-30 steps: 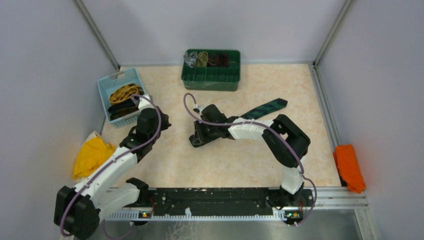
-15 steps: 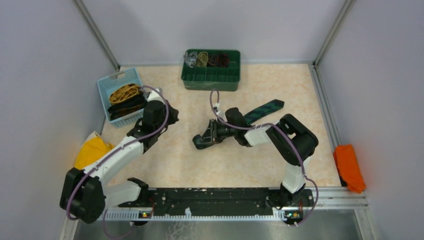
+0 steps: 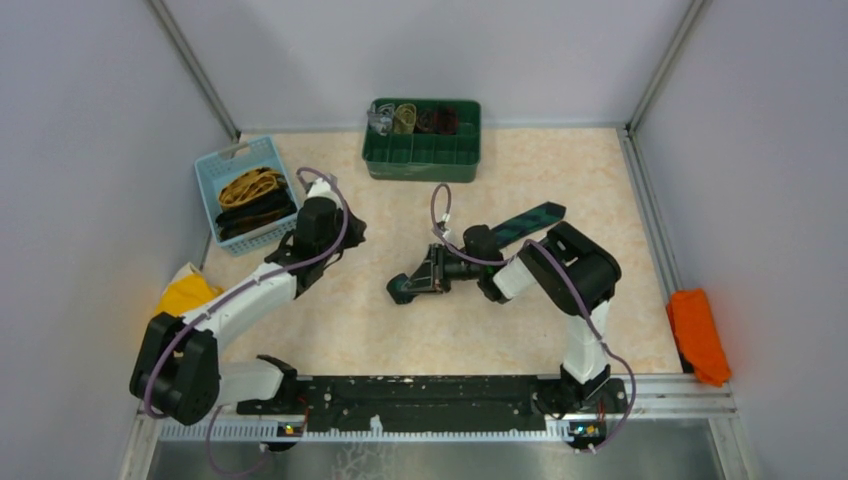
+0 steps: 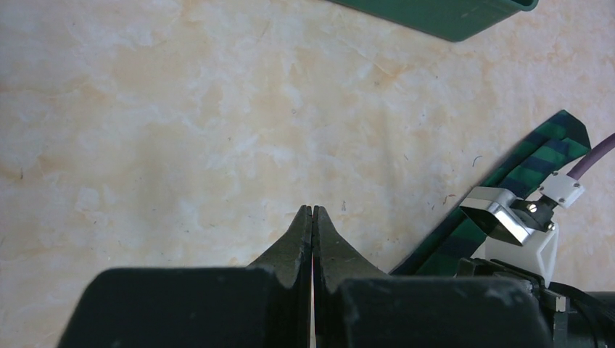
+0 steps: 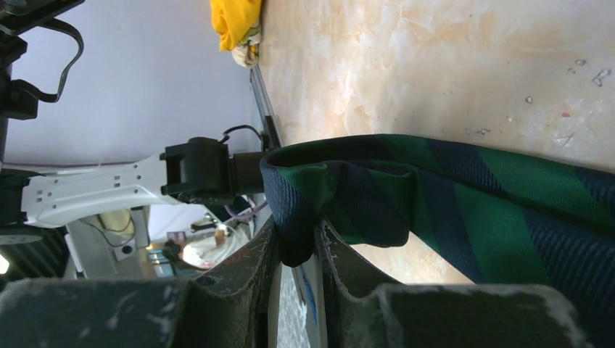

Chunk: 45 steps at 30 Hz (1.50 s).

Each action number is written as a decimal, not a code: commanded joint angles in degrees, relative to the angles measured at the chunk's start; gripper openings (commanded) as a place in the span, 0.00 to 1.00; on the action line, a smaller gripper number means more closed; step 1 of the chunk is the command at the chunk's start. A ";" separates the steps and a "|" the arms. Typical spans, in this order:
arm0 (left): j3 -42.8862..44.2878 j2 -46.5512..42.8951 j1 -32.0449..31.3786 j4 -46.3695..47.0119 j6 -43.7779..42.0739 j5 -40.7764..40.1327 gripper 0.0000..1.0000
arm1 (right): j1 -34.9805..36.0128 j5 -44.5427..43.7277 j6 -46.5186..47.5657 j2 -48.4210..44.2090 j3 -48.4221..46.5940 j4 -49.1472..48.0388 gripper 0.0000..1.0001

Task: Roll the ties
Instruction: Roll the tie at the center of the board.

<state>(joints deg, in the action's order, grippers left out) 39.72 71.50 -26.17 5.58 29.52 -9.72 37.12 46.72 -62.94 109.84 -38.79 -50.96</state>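
A dark green tie with navy stripes (image 3: 530, 220) lies slanted on the table, its far pointed end toward the back right. My right gripper (image 3: 404, 289) is shut on its near end at table centre. In the right wrist view the folded end of the tie (image 5: 471, 196) curls over and sits pinched between the fingers of the gripper (image 5: 296, 235). My left gripper (image 3: 352, 233) is shut and empty, left of the tie; in the left wrist view its tips (image 4: 312, 212) hover above bare table with the tie (image 4: 540, 156) to their right.
A blue basket (image 3: 212, 170) at the back left holds mustard-yellow and black ties. A green divided bin (image 3: 422, 158) at the back holds rolled ties. A yellow cloth (image 3: 183, 296) lies at the left edge, an orange cloth (image 3: 697, 335) at the right edge.
My left arm has swung right, away from the basket toward the table centre. My right wrist has drawn back to the right and turned, keeping the tie's end; the tie shifted slightly left.
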 commanded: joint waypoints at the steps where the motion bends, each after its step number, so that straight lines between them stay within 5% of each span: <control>1: 2.52 1.53 -0.42 1.53 -1.42 1.61 0.00 | -0.51 2.72 -6.93 3.23 1.48 -14.80 0.16; 11: 4.23 5.34 -1.30 3.62 -1.95 3.51 0.00 | -4.36 1.90 -7.21 3.51 4.82 -18.14 0.16; 29: 4.59 9.62 -2.60 6.30 -3.22 5.26 0.00 | -5.80 -10.25 15.76 -4.01 1.55 14.52 0.16; 45: 5.36 17.35 -3.65 11.67 -5.62 12.52 0.00 | -5.68 -19.62 25.94 -9.77 -4.37 33.21 0.18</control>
<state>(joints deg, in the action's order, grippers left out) 43.33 85.91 -29.32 14.26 25.41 -1.02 31.75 32.80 -41.98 103.39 -41.32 -24.40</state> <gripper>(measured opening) 0.005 0.182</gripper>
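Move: The right hand already pinches the tie's folded near end; the middle of the still flat stretch lies about 11 cm ahead, 19 cm to its right and 6 cm below, the far tip about 17 cm ahead and 33 cm right. The green box is some 32 cm ahead, 2 cm right. From the empty, shut left hand, the folded end lies about 13 cm back, 8 cm right and 8 cm below. Right hand, still pinching, carries the folded end about 5 cm right, forward and down; shut left moves right, sinking. ##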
